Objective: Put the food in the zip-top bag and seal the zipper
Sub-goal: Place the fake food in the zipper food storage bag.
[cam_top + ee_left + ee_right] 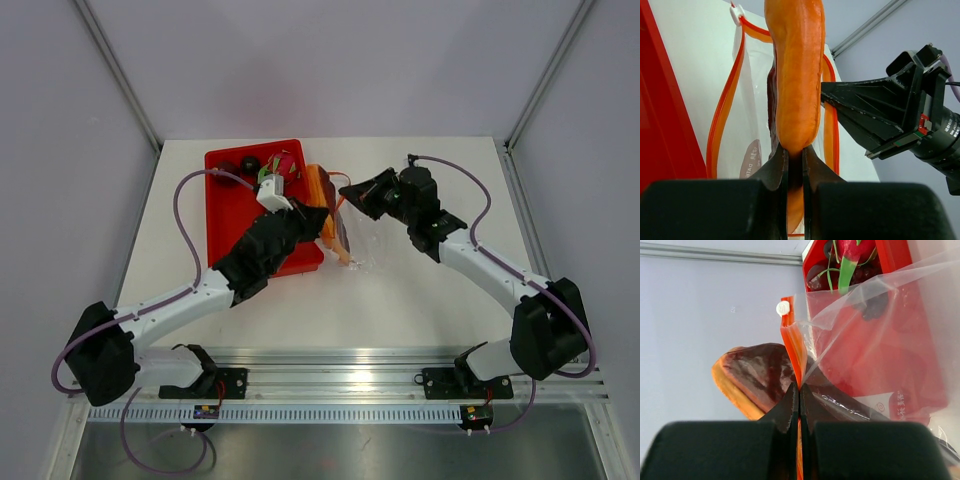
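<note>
My left gripper [795,150] is shut on the middle of a long orange food piece [795,75] with a dark brown glazed side [755,375]. It holds the piece at the mouth of the clear zip-top bag [757,100]. My right gripper [799,387] is shut on the bag's orange zipper [794,347], holding that edge up. From above, the left gripper [318,222] and right gripper [352,195] meet over the bag [365,245], just right of the bin. More food lies in the bin: dark lumps [248,165] and a red-pink piece with green bits [850,255].
The red plastic bin [225,215] stands left of the bag, under my left arm. A white slider tab [783,308] sits at the zipper's end. The bag's label [751,157] faces sideways. Grey walls with metal frame bars enclose the white table [440,300].
</note>
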Robot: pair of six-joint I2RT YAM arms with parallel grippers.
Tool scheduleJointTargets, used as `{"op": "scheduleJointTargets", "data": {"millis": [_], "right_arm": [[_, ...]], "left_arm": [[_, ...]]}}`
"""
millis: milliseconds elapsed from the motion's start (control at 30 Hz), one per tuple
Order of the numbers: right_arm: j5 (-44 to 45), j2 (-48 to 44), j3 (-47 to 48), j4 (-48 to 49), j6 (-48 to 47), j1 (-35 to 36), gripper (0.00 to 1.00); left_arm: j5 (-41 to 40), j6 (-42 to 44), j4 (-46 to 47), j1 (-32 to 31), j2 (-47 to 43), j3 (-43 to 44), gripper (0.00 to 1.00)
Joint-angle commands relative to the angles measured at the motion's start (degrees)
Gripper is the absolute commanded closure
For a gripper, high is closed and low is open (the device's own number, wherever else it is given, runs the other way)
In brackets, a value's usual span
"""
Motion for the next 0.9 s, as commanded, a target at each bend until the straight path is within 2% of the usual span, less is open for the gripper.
{"op": "scheduleJointTargets", "data": {"millis": [0,167,300,467,733,767,800,833,867], "right_arm": [[0.9,-1.5,-1.0,6.5,3.6,0.4,1.00],[0.6,-1.5,-2.4,7.5,6.5,0.4,1.00],[-0.6,-1.2,-2.2,9.1,9.0,0.4,1.00],[-1.8,-0.5,-1.8,10.5,10.9,0.4,1.00],[-0.9,0.0,-2.2,12.0,11.9,0.4,1.00],[-0.7,0.0,-2.3,12.3,12.1,0.4,1.00],[-0.7,0.0,-2.5,12.5,12.2,0.4,1.00],[-0.6,0.0,-2.8,12.7,12.4,0.5,1.00],[-0.5,-0.2,-3.1,13.1,12.7,0.4,1.00]], "left_arm": [[-4.1,2.2,8.1,-0.9,-0.3,0.0,1.00],[-8.5,9.9,11.0,-0.9,-2.1,1.8,1.00],[-9.1,14.1,21.4,-0.9,-1.0,0.6,1.00],[-8.6,14.1,31.0,-1.0,0.8,-2.6,1.00],[-4.9,9.1,30.9,-1.4,2.5,-7.0,1.00],[-2.4,8.5,30.2,-1.4,2.2,-7.1,0.96],[-1.0,8.3,27.5,-1.4,2.0,-7.1,0.84],[1.7,8.4,26.2,-1.5,1.9,-7.0,0.49],[2.3,8.5,25.1,-1.4,1.0,-7.2,0.27]]}}
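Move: The left hand holds the hot dog roughly upright, its lower end already in the bag. The bag mouth's middle lies about 5 cm ahead and 2 cm right of this hand, about level; the rim spot pinched by the right fingers is 6 cm ahead, 4 cm right and 2 cm up. The red tray is some 14 cm left, 6 ahead, well below. From the right hand, the mouth is 3 cm left, 1 back and slightly below. Still gripping the hot dog at the bag mouth, the left hand lifts it about 6 cm, edging slightly forward and tipping the fingers up nearly 20 degrees, then sinks some 5 cm again and opens wide, letting go at the very end. The right fingers keep pinching the orange rim while that hand rises 2 cm and rolls, left side up, about 10 degrees. ##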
